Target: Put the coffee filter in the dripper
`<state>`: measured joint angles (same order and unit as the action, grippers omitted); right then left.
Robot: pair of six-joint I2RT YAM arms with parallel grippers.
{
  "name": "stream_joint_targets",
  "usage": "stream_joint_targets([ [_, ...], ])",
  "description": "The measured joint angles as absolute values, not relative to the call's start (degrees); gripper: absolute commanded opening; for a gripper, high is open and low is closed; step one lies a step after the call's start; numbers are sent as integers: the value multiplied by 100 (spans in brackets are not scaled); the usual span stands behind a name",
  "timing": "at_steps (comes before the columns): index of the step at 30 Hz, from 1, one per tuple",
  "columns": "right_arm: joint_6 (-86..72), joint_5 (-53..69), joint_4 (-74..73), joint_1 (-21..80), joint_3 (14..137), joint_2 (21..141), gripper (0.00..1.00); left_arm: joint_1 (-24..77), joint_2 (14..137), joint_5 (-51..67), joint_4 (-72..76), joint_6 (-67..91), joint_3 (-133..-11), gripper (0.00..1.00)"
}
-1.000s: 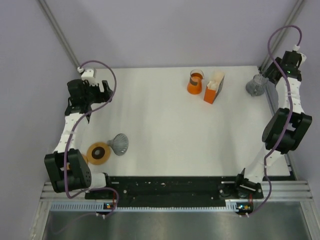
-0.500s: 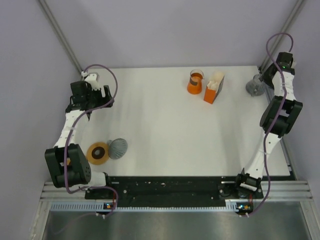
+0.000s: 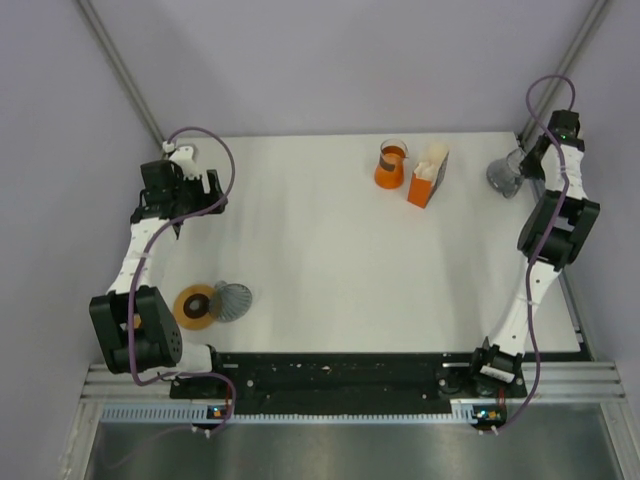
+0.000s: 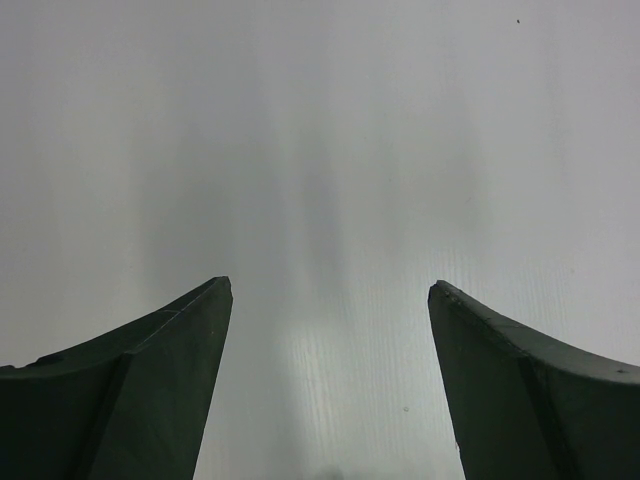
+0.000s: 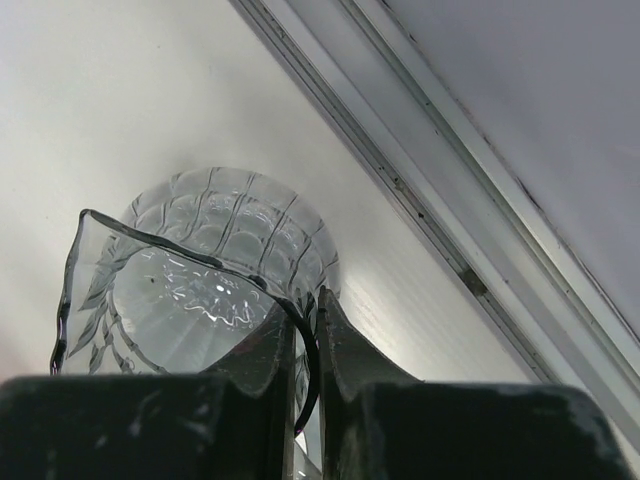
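The dripper (image 3: 196, 306), orange with a tan ring rim and a dark centre hole, stands near the table's front left. Right beside it, touching or nearly so, the coffee filter (image 3: 233, 300) lies on its side as a pale ribbed cone. My left gripper (image 3: 205, 192) (image 4: 330, 290) hovers open over bare table, well behind both, with nothing between its fingers. At the far right corner my right gripper (image 3: 520, 165) (image 5: 305, 300) is shut on the rim of a clear patterned glass vessel (image 3: 505, 176) (image 5: 190, 290).
An orange beaker (image 3: 391, 165) and a small orange carton (image 3: 428, 178) with cream paper stand at the back centre-right. A metal frame rail (image 5: 430, 200) runs along the table's right edge, close to the glass vessel.
My right gripper has closed onto the glass vessel's rim. The coffee filter has shifted slightly toward the front left, closer to the dripper. The left arm has barely moved.
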<state>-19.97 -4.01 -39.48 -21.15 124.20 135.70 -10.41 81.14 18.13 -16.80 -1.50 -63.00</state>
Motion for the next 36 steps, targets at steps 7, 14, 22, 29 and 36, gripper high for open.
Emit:
stream_joint_targets([
  [7, -1590, -578, -4073, -2115, 11767, 12999, 0, -1041, 8114, 1850, -1745, -150, -6305, 85],
  [14, -969, -875, -4239, -1767, 10818, 10982, 0, -1041, 8112, 2078, -1833, -150, -6423, 85],
  [22, 239, -176, -3791, 607, 9741, 8678, 0, -1041, 8110, 2768, -2331, -451, -6648, 84],
  [29, 1363, 816, -3758, 2875, 8514, 8960, 0, -1041, 8110, 3068, -3148, -947, -7015, 83],
  [36, 1920, 1118, -3883, 3811, 8246, 9848, 0, -1041, 8027, 2993, -4185, -1798, -7116, 80],
])
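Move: The right hand already pinches the glass carafe's rim; the open mid-table spot it is taken to lies about 50 cm left, 28 back and 7 below. The filter box stands some 31 cm left, level with the hand, the orange pitcher about 42 left and 3 ahead, both slightly below. From the left hand the dripper lies roughly 25 cm back, 9 right and 14 below; the wooden ring is 27 back, straight in line, 17 below. Right hand lifts the pinched carafe, swings about 50 cm left and back, lowering; left hand backs towards dripper. ##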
